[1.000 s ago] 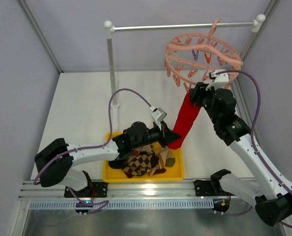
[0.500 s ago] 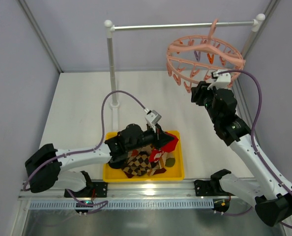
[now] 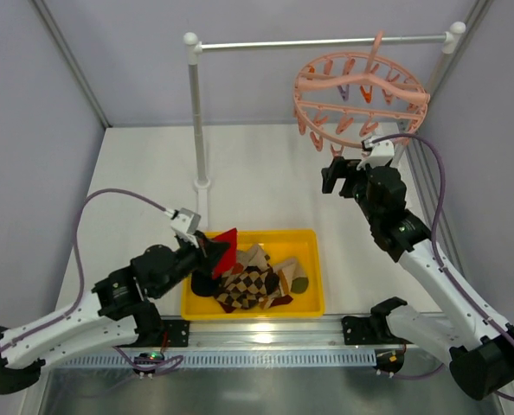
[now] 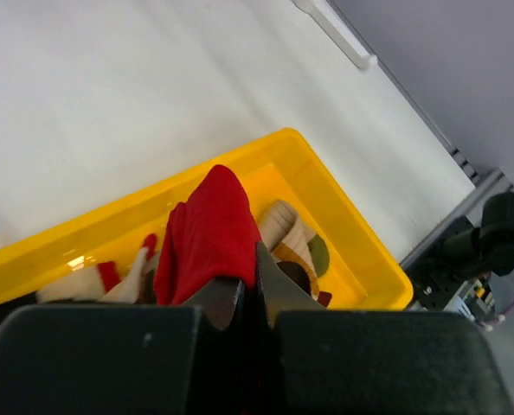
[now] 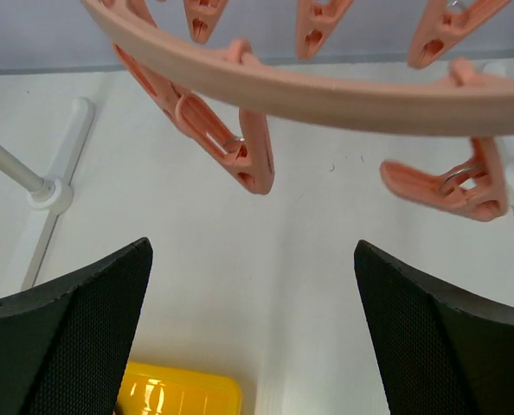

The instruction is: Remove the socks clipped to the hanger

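The salmon-pink ring hanger [image 3: 361, 91] hangs by its hook from the rail at the back right. The clips that show hold nothing, and in the right wrist view its ring [image 5: 326, 91] and two clips [image 5: 250, 164] dangle just above my fingers. My right gripper [image 3: 337, 173] [image 5: 253, 245] is open and empty below the ring. My left gripper [image 3: 207, 251] [image 4: 247, 272] is shut on the plain red sock [image 3: 223, 245] [image 4: 207, 232] above the left end of the yellow tray [image 3: 318, 277]. An argyle sock [image 3: 248, 285] and striped socks [image 3: 283, 270] lie in the tray.
A white post [image 3: 196, 112] and metal rail [image 3: 326, 43] form the stand at the back; its foot [image 5: 54, 186] shows in the right wrist view. Grey walls close in the left, back and right. The tray's rim [image 4: 361, 251] lies near the table's front edge.
The red sock has come off the hanger clip. My left arm pulled back to the left with it, over the tray. My right gripper opened and drew away below the ring.
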`<state>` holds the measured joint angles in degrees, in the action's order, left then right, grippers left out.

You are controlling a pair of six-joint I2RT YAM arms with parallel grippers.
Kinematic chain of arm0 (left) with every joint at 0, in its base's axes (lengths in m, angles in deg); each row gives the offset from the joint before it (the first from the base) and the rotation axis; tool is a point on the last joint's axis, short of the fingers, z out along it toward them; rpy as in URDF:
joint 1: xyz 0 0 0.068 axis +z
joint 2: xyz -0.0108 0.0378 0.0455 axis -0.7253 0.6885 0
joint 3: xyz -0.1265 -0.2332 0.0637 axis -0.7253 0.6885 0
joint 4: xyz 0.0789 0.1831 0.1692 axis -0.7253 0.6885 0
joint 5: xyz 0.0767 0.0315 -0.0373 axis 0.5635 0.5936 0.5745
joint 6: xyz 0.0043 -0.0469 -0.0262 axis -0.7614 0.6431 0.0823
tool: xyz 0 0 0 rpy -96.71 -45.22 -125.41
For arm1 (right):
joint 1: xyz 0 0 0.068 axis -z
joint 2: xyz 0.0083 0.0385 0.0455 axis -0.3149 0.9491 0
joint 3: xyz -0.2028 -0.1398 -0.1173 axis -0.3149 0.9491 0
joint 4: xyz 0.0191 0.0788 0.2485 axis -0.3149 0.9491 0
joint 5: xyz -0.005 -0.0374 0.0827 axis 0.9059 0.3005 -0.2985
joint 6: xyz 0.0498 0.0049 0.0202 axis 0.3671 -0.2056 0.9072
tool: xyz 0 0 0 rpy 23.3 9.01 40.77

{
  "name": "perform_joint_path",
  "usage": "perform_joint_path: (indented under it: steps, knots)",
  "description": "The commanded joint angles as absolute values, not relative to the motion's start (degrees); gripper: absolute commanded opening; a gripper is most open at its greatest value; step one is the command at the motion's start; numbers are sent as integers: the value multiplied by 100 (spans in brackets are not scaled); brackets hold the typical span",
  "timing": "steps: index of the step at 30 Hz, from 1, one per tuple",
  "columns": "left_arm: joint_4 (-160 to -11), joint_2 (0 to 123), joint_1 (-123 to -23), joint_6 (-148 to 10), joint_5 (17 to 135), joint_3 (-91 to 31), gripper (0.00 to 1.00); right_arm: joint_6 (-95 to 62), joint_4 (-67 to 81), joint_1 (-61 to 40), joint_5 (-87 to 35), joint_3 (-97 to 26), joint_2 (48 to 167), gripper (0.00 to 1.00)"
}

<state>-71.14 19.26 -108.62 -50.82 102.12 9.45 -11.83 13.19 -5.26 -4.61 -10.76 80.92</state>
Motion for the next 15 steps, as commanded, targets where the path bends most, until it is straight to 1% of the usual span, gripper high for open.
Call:
perform_joint_path:
  steps: [1,2,3,7,11,15]
  knots:
    - [-5274,934,-10889,-4829,11479,596,0,-1200,937,-520,-606,-865,7964,98]
    - [-5097,888,-10907,-4732,11525,482,0,-1226,981,-511,-589,-839,7947,98]
    - [-4974,1105,-10916,-4826,11360,385,0,-1235,990,-511,-563,-777,7938,98]
    - [-5113,1739,-10916,-5020,11262,226,0,-1131,1016,-511,-405,-514,7763,100]
    - [-5543,2442,-10916,-5223,10621,278,0,-1060,1122,-503,-238,-206,7429,100]
    - [-6254,2803,-10924,-5267,10242,419,0,-1007,1227,-494,-70,93,7060,99]
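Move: The red sock is already shut in my left fingers. The yellow box's middle lies about 7 cm right and 20 cm below that hand, level with it fore and aft. In the box, the black sock lies 5 cm to my left hand's left and 2 cm back, the argyle sock 5 cm right and 3 cm back. From my right hand, the box is about 18 cm left, 17 cm back and 26 cm below; the hanger's nearest clip is 3 cm ahead and 5 cm above. With the red sock still pinched, I swing my left hand about 5 cm farther left while rising slightly, then reverse to the right and drop some 7 cm towards the box, its left side rolling up about 15 degrees. My right hand, empty and wide open, sinks about 5 cm and draws back and a little right, away from the hanger's clips. ##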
